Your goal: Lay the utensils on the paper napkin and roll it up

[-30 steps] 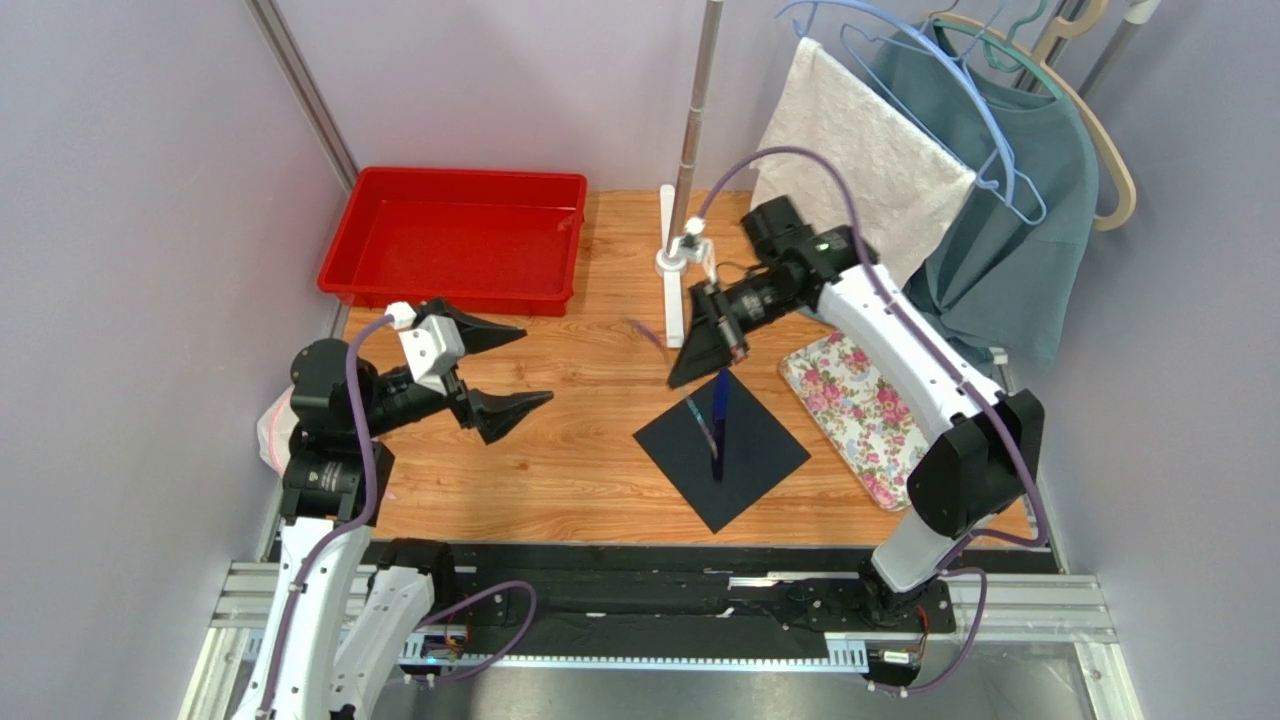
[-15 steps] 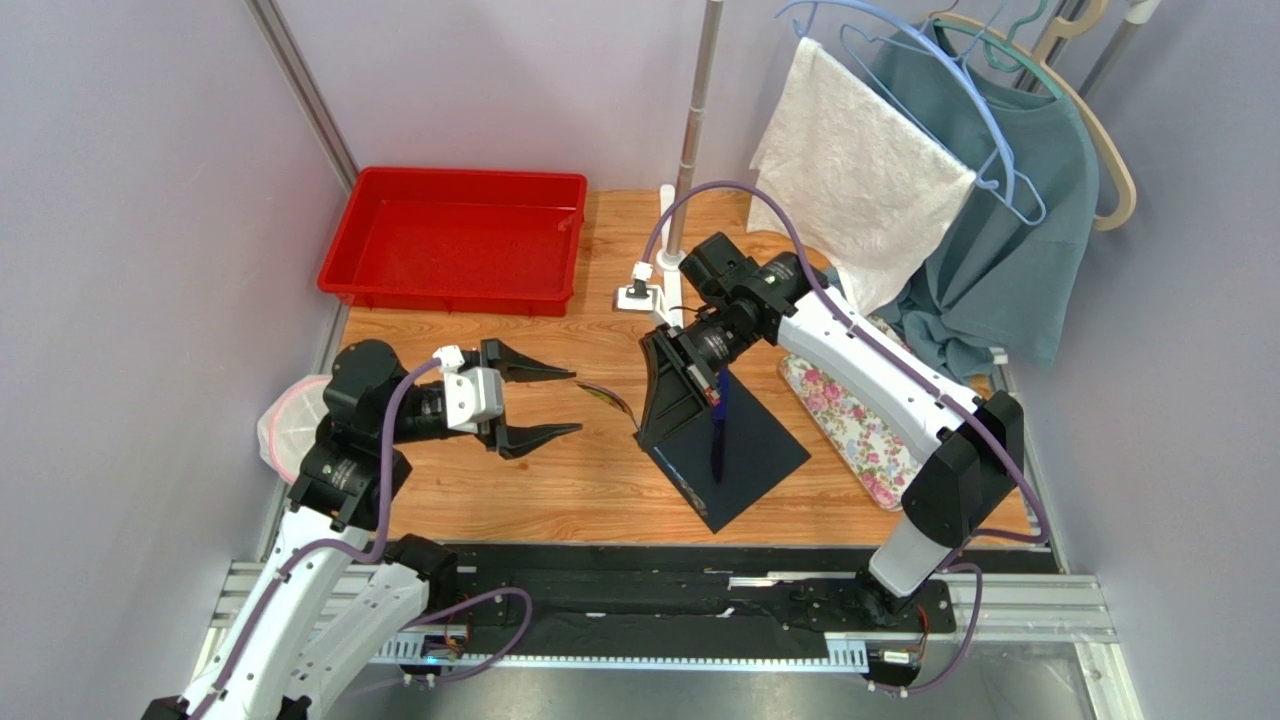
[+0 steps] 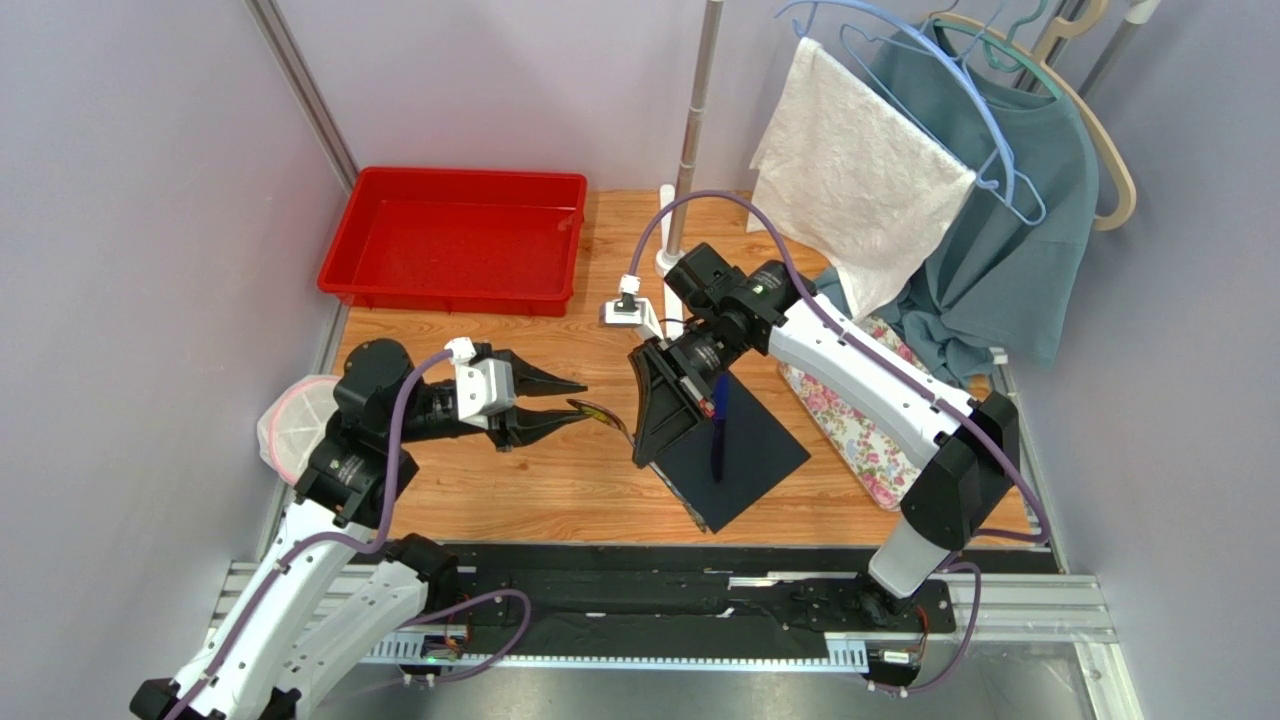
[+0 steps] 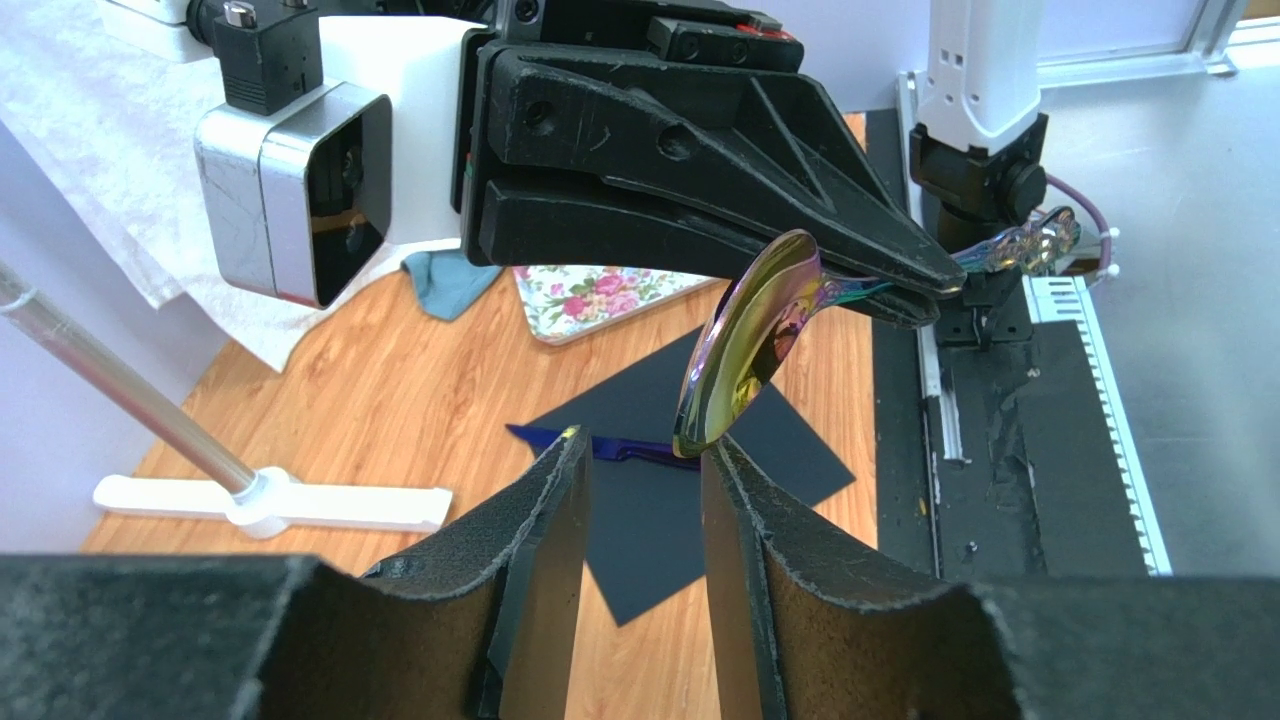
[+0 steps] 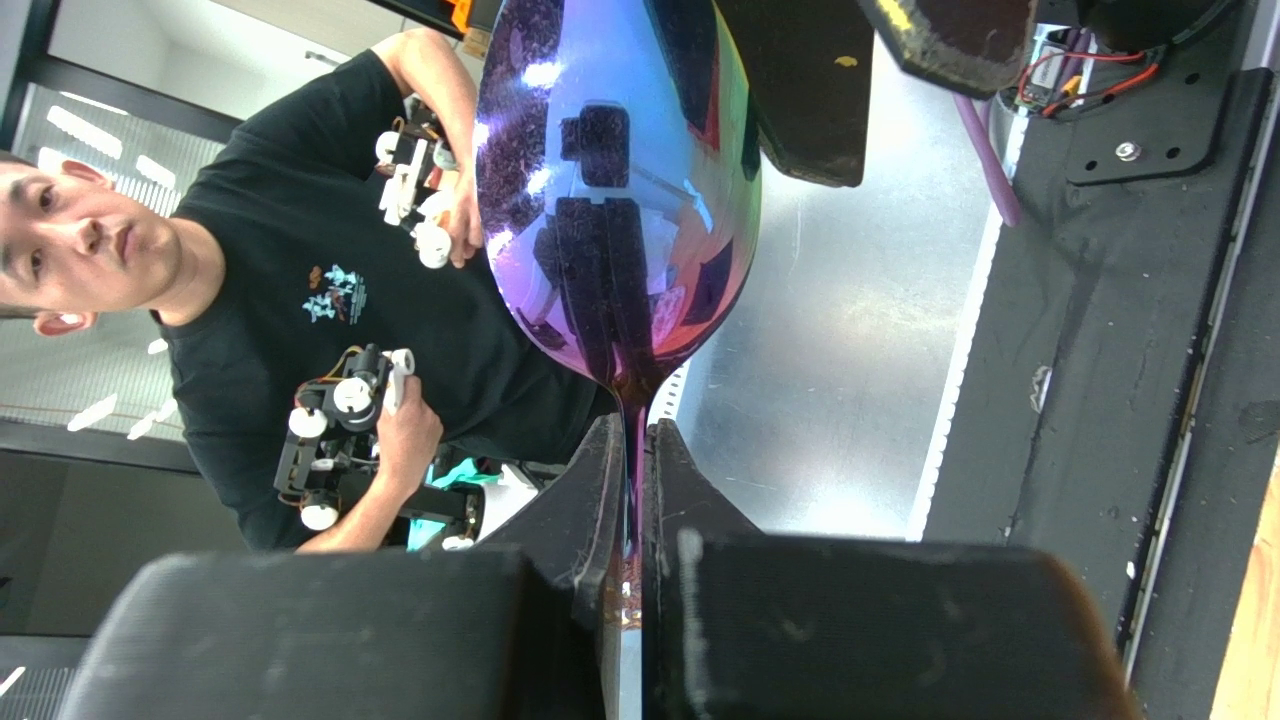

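My right gripper is shut on the handle of an iridescent gold-purple spoon, held in the air left of the black paper napkin. The spoon's bowl hangs at the tip of my left gripper, its lower edge against the right fingertip. The left jaws stand partly apart with nothing between them. A dark blue utensil lies on the napkin. In the right wrist view the spoon rises from the right gripper.
A red tray sits at the back left. A floral mat lies right of the napkin. A pole on a white base stands behind. A white cloth and a teal garment hang at back right.
My left arm has reached right to the spoon's bowl while its jaws narrowed. The right gripper has carried the spoon toward the front, off the napkin's far corner.
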Controlling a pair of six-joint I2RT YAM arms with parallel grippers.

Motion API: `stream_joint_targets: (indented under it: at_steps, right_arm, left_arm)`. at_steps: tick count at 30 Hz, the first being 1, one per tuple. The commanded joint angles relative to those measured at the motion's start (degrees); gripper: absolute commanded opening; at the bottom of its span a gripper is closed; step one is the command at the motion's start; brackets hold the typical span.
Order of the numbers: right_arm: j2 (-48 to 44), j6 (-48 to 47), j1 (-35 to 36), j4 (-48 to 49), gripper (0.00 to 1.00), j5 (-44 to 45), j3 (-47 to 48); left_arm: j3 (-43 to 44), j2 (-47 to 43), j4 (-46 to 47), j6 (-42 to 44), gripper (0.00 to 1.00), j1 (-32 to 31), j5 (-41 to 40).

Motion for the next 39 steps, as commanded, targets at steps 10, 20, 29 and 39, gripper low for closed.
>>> stream_joint_targets:
  at_steps: [10, 20, 29, 39]
  right_arm:
    - [0.5, 0.0, 1.9, -1.1, 0.00, -1.8, -0.3]
    - [0.2, -0.6, 1.9, -1.5, 0.00, -1.1, -1.4]
    - [0.3, -0.9, 1.9, -1.6, 0.00, -0.6, -1.0]
    - [0.6, -1.4, 2.1, -2.3, 0.00, -0.1, -0.6]
  left_arm:
    - [1.7, -0.7, 5.4, -5.1, 0.48, -1.4, -0.3]
    - [1.9, -2.6, 2.9, -2.8, 0.58, -1.4, 1.3]
    - [3.2, -2.5, -3.0, 2.2, 0.62, -1.4, 6.0]
    - [4.5, -2.0, -4.0, 3.2, 0.64, -1.4, 4.9]
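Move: The spoon's bowl, held up by the right hand, lies some 3 cm to the left hand's right and 2 cm back, at its height. From the right hand the bowl is about 6 cm ahead and 5 cm left. From the left hand, the black napkin's middle is roughly 22 cm right, 3 cm back and 25 cm below; the knife on it is 21 cm right and 1 cm ahead. The left hand opens wider, easing back about 3 cm to straddle the spoon's bowl, while the right keeps its grip. ##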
